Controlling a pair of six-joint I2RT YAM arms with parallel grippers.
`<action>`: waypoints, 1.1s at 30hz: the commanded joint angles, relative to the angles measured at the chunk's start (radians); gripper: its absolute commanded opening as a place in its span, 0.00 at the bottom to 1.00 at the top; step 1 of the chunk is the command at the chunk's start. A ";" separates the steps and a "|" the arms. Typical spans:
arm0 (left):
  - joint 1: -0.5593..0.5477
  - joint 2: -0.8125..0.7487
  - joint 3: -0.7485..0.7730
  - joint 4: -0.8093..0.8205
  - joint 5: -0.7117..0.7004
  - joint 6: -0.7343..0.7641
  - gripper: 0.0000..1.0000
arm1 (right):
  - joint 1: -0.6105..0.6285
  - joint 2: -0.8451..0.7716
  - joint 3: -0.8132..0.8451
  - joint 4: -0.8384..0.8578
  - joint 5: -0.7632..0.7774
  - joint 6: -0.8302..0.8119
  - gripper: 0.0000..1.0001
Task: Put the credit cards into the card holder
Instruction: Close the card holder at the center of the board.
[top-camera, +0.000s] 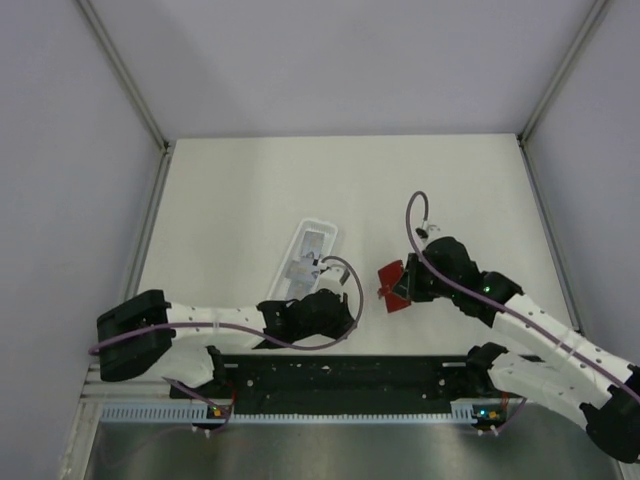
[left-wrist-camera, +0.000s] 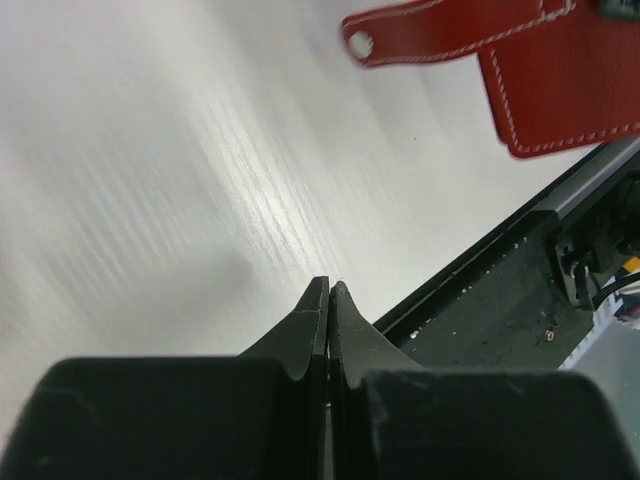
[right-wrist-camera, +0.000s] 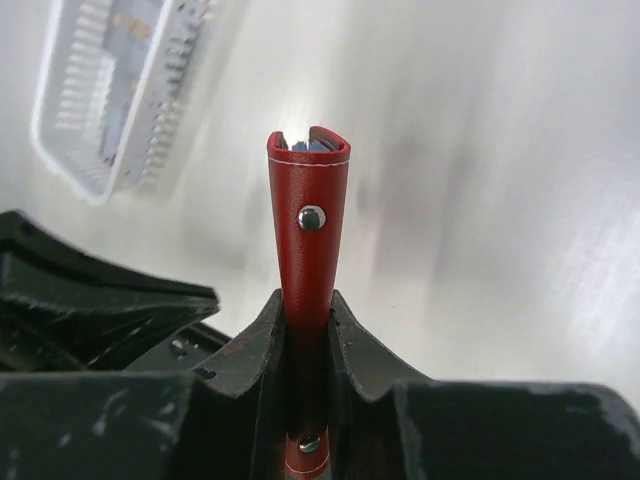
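My right gripper (top-camera: 405, 284) (right-wrist-camera: 308, 300) is shut on the red card holder (top-camera: 392, 283) (right-wrist-camera: 308, 215), which stands folded and edge-on between the fingers, its snap stud facing the camera. Grey-blue edges show inside its top fold. In the left wrist view the card holder (left-wrist-camera: 565, 90) and its clasp tab (left-wrist-camera: 440, 35) sit at the top right. Grey credit cards (top-camera: 312, 248) (right-wrist-camera: 135, 30) lie in the white tray. My left gripper (top-camera: 348, 314) (left-wrist-camera: 330, 292) is shut on nothing, low over the table near the front rail, left of the card holder.
A long white slotted tray (top-camera: 298, 268) (right-wrist-camera: 80, 130) lies mid-table, just behind the left gripper. The black base rail (top-camera: 340, 385) (left-wrist-camera: 500, 300) runs along the near edge. Grey walls enclose the table on three sides.
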 joint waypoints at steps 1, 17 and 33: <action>-0.002 -0.111 0.010 -0.069 -0.095 0.021 0.00 | -0.001 0.081 0.193 -0.348 0.294 -0.014 0.00; -0.001 -0.283 -0.006 -0.186 -0.214 0.035 0.00 | 0.098 0.264 0.302 -0.474 0.347 -0.040 0.00; 0.001 -0.317 -0.033 -0.209 -0.236 -0.004 0.00 | 0.172 0.207 0.134 -0.243 0.417 0.086 0.00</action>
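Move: The folded card holder is already in the right fingers, its middle about 2 cm left and 1 cm back of them; the bare board to take it down to lies some 5 cm right, 1 cm back and 10 cm below. From that hand the white tray is roughly 25 cm left, 6 cm farther out and 10 cm down. From the empty left hand the card holder is about 12 cm right, 9 cm ahead and 5 cm higher. The card holder, still pinched, is swung by the right hand up to 7 cm to the right with a small lift forward, then drawn back and lowered towards the board, ending about 5 cm right and lower as the wrist tips some 30 degrees until the fingers point steeply down. The left hand, shut and empty, rises about 5 cm and draws off leftward from the holder. ##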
